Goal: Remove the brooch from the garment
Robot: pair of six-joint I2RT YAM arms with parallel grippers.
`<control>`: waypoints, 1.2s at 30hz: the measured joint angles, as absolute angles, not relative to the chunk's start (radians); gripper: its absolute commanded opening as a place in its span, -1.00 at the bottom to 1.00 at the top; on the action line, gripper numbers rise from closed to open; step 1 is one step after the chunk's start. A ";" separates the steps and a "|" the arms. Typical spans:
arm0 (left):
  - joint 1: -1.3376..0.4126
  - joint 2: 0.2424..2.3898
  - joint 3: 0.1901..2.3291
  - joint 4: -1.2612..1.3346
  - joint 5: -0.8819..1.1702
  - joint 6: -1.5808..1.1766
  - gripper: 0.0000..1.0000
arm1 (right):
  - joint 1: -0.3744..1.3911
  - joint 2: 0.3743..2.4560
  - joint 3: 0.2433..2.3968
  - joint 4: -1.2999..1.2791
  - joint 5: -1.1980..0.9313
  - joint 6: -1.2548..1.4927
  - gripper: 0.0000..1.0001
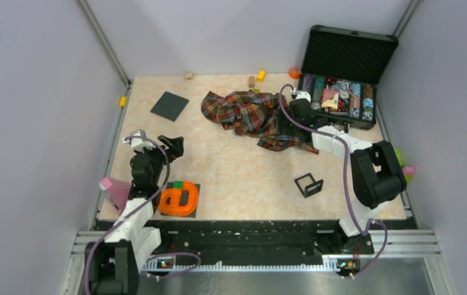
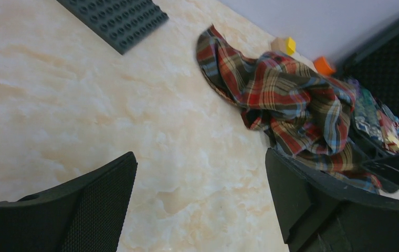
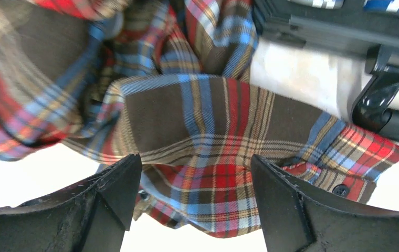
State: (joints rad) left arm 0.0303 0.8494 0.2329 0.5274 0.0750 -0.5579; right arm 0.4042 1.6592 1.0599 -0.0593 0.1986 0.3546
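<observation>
The plaid shirt [image 1: 246,114] lies crumpled at the back middle of the table. It also shows in the left wrist view [image 2: 286,100] and fills the right wrist view [image 3: 202,121]. My right gripper [image 1: 289,120] is open just over the shirt's right end, and its jaws [image 3: 196,160] straddle a fold of the cloth. I see no whitish-silver brooch. A tiny round shiny spot [image 3: 143,195] sits on the shirt's edge by the left finger, and I cannot tell what it is. My left gripper [image 1: 174,146] is open and empty over bare table [image 2: 200,155], left of the shirt.
An open black case [image 1: 349,55] of poker chips stands right behind the shirt, its edge and handle [image 3: 381,100] close to my right gripper. A grey baseplate [image 1: 169,106] lies back left. A black square frame [image 1: 308,184] and an orange object [image 1: 179,200] sit near the front.
</observation>
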 measured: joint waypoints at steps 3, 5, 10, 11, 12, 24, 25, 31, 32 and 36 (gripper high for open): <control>0.012 0.969 0.252 0.586 0.154 -0.588 0.89 | 0.404 1.713 1.067 -0.091 0.209 0.342 0.32; -0.043 1.043 0.291 0.594 0.171 -0.599 0.86 | 0.404 1.726 1.067 -0.107 0.208 0.340 0.11; -0.232 1.282 0.540 0.560 0.214 -0.599 0.83 | 0.404 1.724 1.052 -0.078 0.173 0.338 -0.84; -0.259 1.330 0.590 0.561 0.222 -0.600 0.82 | 0.404 1.717 1.036 -0.071 0.162 0.337 -0.87; -0.278 1.367 0.626 0.563 0.227 -0.600 0.80 | 0.404 1.705 1.014 -0.064 0.149 0.342 -0.89; -0.435 1.777 1.054 0.352 0.229 -0.561 0.62 | 0.404 1.320 0.741 -0.044 0.060 0.374 -1.00; -0.447 1.800 1.092 0.326 0.227 -0.555 0.62 | 0.404 1.298 0.724 -0.043 0.056 0.376 -1.00; -0.517 1.891 1.242 0.210 0.193 -0.546 0.63 | 0.404 1.235 0.653 -0.060 0.055 0.378 -1.00; -0.527 1.905 1.264 0.185 0.185 -0.546 0.59 | 0.404 1.232 0.651 -0.062 0.055 0.378 -1.00; -0.551 1.961 1.347 0.110 0.150 -0.557 -0.55 | 0.404 1.224 0.649 -0.060 0.055 0.378 -1.00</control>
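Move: The garment's right-hand part lies close beneath the right hand, about 4 cm down and 1 cm back. From that hand the black case is some 8 cm ahead and 19 cm right, the black stand 25 cm back and 3 cm right. The garment's middle is roughly 13 cm ahead of the left hand, 31 cm right and 8 cm below; the dark pad is 16 cm ahead of that hand and 4 cm left. The brooch can't be made out. The garment's right part is pinched as the right hand dips and shuts its open fingers, then is drawn about 11 cm back towards the base, rising again to near the starting height. Meanwhile the left hand sweeps some 30 cm right and 12 cm forward to the garment's middle, swinging clockwise and tipping down, ends lower, and starts narrowing its fingers around a raised fold. ##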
